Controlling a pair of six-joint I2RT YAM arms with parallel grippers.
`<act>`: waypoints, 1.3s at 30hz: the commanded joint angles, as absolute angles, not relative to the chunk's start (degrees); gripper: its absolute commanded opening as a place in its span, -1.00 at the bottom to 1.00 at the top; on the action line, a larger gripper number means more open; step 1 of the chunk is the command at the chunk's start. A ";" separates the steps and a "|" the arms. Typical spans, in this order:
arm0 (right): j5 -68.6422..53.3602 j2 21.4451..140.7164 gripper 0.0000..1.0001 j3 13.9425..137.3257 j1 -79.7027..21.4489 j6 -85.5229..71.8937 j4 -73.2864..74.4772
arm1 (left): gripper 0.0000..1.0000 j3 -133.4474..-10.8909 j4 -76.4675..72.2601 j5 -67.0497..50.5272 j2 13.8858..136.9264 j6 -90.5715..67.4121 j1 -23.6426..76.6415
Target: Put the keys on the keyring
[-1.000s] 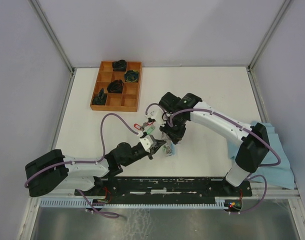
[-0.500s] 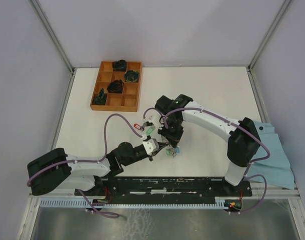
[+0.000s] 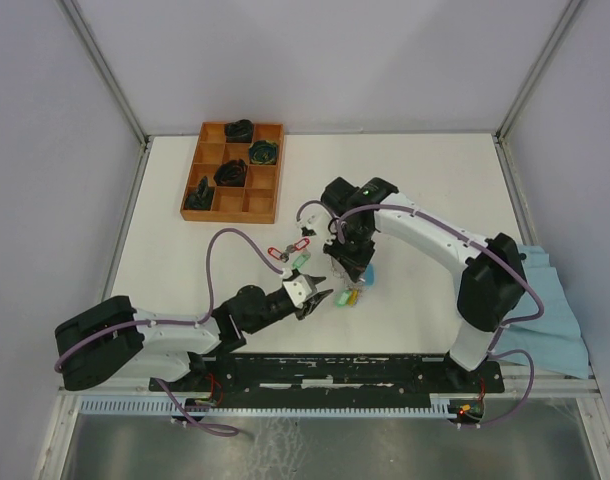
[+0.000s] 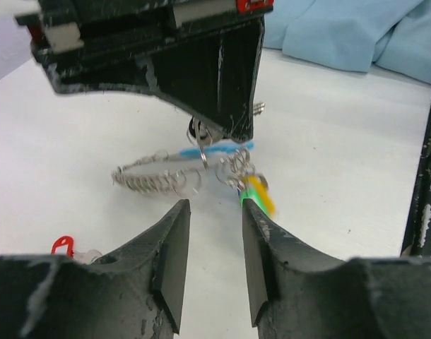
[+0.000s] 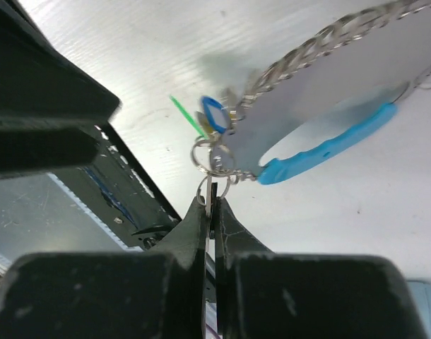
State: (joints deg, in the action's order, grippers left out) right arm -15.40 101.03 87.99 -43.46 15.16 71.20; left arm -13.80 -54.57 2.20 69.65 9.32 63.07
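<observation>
My right gripper (image 3: 352, 264) (image 5: 214, 201) is shut on a small split ring of the keyring (image 5: 321, 44), a silver coiled loop with a light-blue sleeve (image 5: 328, 148) (image 3: 367, 272). The loop hangs just above the table. Green and yellow tags (image 3: 347, 296) (image 4: 258, 194) dangle from it. My left gripper (image 3: 323, 295) (image 4: 214, 205) is open and empty, above the table just short of the keyring (image 4: 159, 180), with the tags by its right fingertip. A key with a red tag (image 3: 285, 250) and one with a green tag (image 3: 300, 262) lie loose to the left.
A wooden compartment tray (image 3: 230, 216) with dark items stands at the back left. A light-blue cloth (image 3: 550, 300) (image 4: 343, 28) lies at the right table edge. The black base rail (image 3: 345, 368) runs along the near edge.
My right gripper has moved a little to the right with the keyring. My left gripper has stayed close by, its jaws now open and apart from the ring.
</observation>
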 commanded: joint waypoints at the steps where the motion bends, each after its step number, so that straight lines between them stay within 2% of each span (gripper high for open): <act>1: -11.65 97.45 -0.99 90.53 -41.28 15.61 71.07 | -0.06 -12.49 -58.18 6.06 69.03 6.86 62.94; 8: -7.31 97.90 -0.98 90.92 -39.73 13.77 69.74 | 0.26 -11.66 -51.97 10.86 63.13 2.19 60.69; 13: -5.94 98.28 -0.95 88.46 -39.73 10.81 67.15 | 0.39 -11.78 -45.28 12.51 58.24 -6.34 56.18; 18: -6.32 98.12 -0.93 83.17 -40.56 6.26 62.61 | 0.73 -11.87 -35.89 16.03 52.68 -18.01 52.17; 27: -7.37 99.87 -0.81 73.24 -47.51 -1.60 52.37 | 0.83 -11.78 -21.37 17.22 44.52 -28.02 47.65; 31: -6.38 100.18 -0.64 71.10 -49.08 -4.03 50.10 | 0.86 -11.55 -18.49 17.31 42.11 -30.48 46.60; 34: -6.18 98.15 -0.37 70.67 -49.46 -4.00 49.75 | 0.87 -12.33 -16.76 16.69 42.37 -31.17 46.00; 39: -5.35 92.75 -0.04 71.05 -49.40 -2.62 49.29 | 0.86 -13.54 -16.37 14.22 45.75 -33.51 44.63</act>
State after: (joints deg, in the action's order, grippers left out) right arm -6.70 99.13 70.37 -49.25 -2.42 51.70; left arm -11.49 -16.97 15.94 43.55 -28.86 45.76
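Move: The right hand holds the keyring and black key fob clear of the table; the spot they are taken to is nearly beneath it, about 2 cm back and 11 below. From the left hand that spot is roughly 6 cm right, level ahead, 13 below. The left hand heads for the loose keys: the green tag about 14 cm ahead, 8 left, with the two red tags beyond at 16 ahead, 14 left and 18 ahead, 8 left, all some 13 down. Still gripping the fob end, the right hand eases about 4 cm forward and a little right, then comes back and left while sinking some 7 cm towards the table, turning slightly clockwise, and its shut fingers open about halfway to let the keyring and fob go. Meanwhile the left hand, holding nothing, swings about 12 cm left and 5 forward away from the keyring towards the loose tagged keys, sinking slightly, turning some 35 degrees counter-clockwise and tipping down as its part-open fingers spread wide. ##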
